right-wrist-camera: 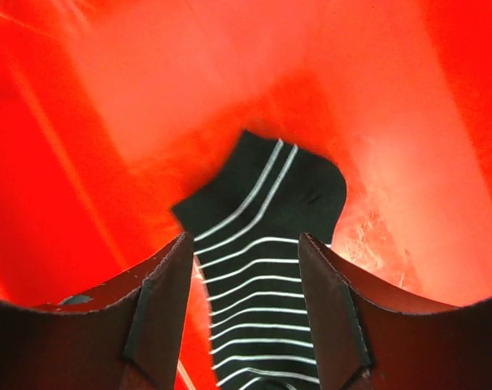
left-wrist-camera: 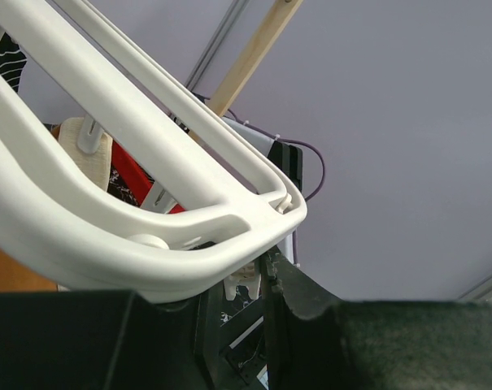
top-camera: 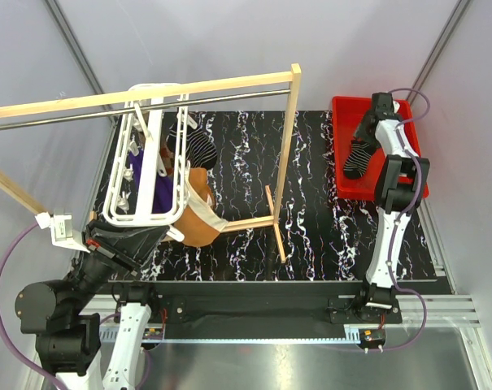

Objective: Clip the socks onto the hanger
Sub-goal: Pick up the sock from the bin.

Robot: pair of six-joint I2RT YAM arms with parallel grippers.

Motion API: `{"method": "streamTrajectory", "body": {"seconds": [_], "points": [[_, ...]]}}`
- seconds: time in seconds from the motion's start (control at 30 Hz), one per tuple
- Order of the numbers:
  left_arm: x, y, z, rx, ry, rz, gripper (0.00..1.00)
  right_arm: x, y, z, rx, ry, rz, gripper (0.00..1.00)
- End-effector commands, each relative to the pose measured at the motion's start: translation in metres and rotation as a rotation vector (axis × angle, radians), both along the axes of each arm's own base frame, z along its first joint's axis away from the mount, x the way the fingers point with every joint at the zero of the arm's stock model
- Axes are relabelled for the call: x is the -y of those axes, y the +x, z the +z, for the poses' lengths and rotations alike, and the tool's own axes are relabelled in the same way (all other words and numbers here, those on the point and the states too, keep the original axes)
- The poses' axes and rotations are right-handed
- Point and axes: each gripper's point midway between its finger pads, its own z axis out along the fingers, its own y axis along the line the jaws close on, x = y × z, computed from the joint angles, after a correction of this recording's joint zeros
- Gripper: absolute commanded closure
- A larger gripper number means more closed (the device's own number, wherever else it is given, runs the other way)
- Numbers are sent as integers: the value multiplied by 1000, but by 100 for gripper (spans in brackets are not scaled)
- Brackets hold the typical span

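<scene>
The white hanger hangs from a metal rod at the left. Clipped to it are a black striped sock, an orange-brown sock and a purple sock. My left gripper is at the hanger's near corner. Its jaws stand close together on the hanger's frame. Another black striped sock lies in the red bin at the right. My right gripper hangs open over this sock, one finger on each side of it.
A wooden frame carries the metal rod across the back left. Its foot lies on the black marbled mat. The red bin's walls close in around my right gripper.
</scene>
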Motion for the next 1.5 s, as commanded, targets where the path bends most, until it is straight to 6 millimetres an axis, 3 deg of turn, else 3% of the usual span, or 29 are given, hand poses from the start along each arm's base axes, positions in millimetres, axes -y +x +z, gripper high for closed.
{"method": "streamTrajectory", "body": {"seconds": [0.0, 0.3, 0.5, 0.63, 0.73, 0.8, 0.83, 0.87, 0.93, 0.97, 1.0, 1.03, 1.07, 1.1, 1.13, 1.17, 1.23, 1.27, 1.33, 1.37, 1.4, 1.43, 1.47], "points": [[0, -2, 7, 33, 1, 0, 100, 6, -5, -9, -59, -18, -20, 38], [1, -2, 7, 35, 3, -5, 100, 5, -7, -45, -142, -8, -6, 42], [1, 0, 7, 30, 1, -9, 100, 2, -14, -63, -218, 7, 12, 64], [1, 0, 6, 27, 0, -7, 100, 4, -12, -59, -197, -9, 14, 78], [1, 1, 5, 22, 0, -6, 100, 8, -11, -42, -160, -35, 10, 92], [0, 1, 5, 22, -2, -3, 100, 11, -6, -15, -101, -50, 6, 100], [0, 1, 4, 22, -1, -1, 100, 11, -10, -13, -101, -52, 2, 100], [0, 2, 4, 19, -3, 1, 100, 7, -10, 12, -53, -43, 13, 100], [-1, 2, 3, 12, -3, 6, 100, 4, -12, 34, 4, -30, 5, 100], [-1, 3, 2, 8, -4, 9, 100, -1, -27, 52, 22, -16, 4, 100], [-2, 3, 1, 5, -7, 14, 100, -4, -29, 63, 69, 5, -12, 100], [-2, 3, 0, 1, -9, 16, 100, -10, -49, 47, 32, 24, -12, 100], [-2, 4, 0, -3, -11, 18, 100, -16, -58, 82, 111, 36, 0, 100], [-3, 4, 0, -4, -12, 21, 100, -19, -64, 92, 144, 43, -6, 100], [-3, 5, -1, -14, -12, 23, 100, -26, -83, 78, 106, 49, -4, 100], [-3, 4, -1, -14, -9, 22, 100, -31, -94, 107, 167, 44, 11, 100], [-4, 3, -1, -14, 1, 37, 100, -43, -119, 106, 151, 46, 26, 100], [-5, 2, -1, -13, 4, 40, 100, -51, -131, 130, 198, 48, 49, 100], [-6, 2, -1, -19, 10, 50, 100, -64, -155, 135, 198, 52, 69, 100], [-6, 3, -2, -23, 9, 50, 100, -85, -167, 160, 255, 59, 126, 100], [-6, 2, -1, -25, 5, 48, 100, -87, -180, 164, 246, 57, 129, 100], [-5, 2, 0, -25, 1, 44, 100, -106, -193, 163, 236, 57, 175, 100], [-5, 2, 0, -21, -1, 43, 100, -127, -211, 183, 282, 59, 234, 100]]}}
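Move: The striped sock lies on the bin floor under the right hand's open fingers, its middle about 4 cm back, 1 cm left and 6 cm below. The red bin's centre is some 3 cm back and 7 cm to the hand's right, at floor level; the foot of the wooden rack's right upright stands roughly 30 cm left and 26 cm back. From the left hand, the sock is about 48 cm ahead, 55 cm right and 42 cm below. Onto the black striped sock the right hand sinks about 5 cm, fingers tipping slightly steeper, and pinches it near the cuff as they shut fully. It then speeds back towards the base and up, some 17 cm back and 20 cm above the grip, drifting left, while the fingers tilt up about 20 degrees. ##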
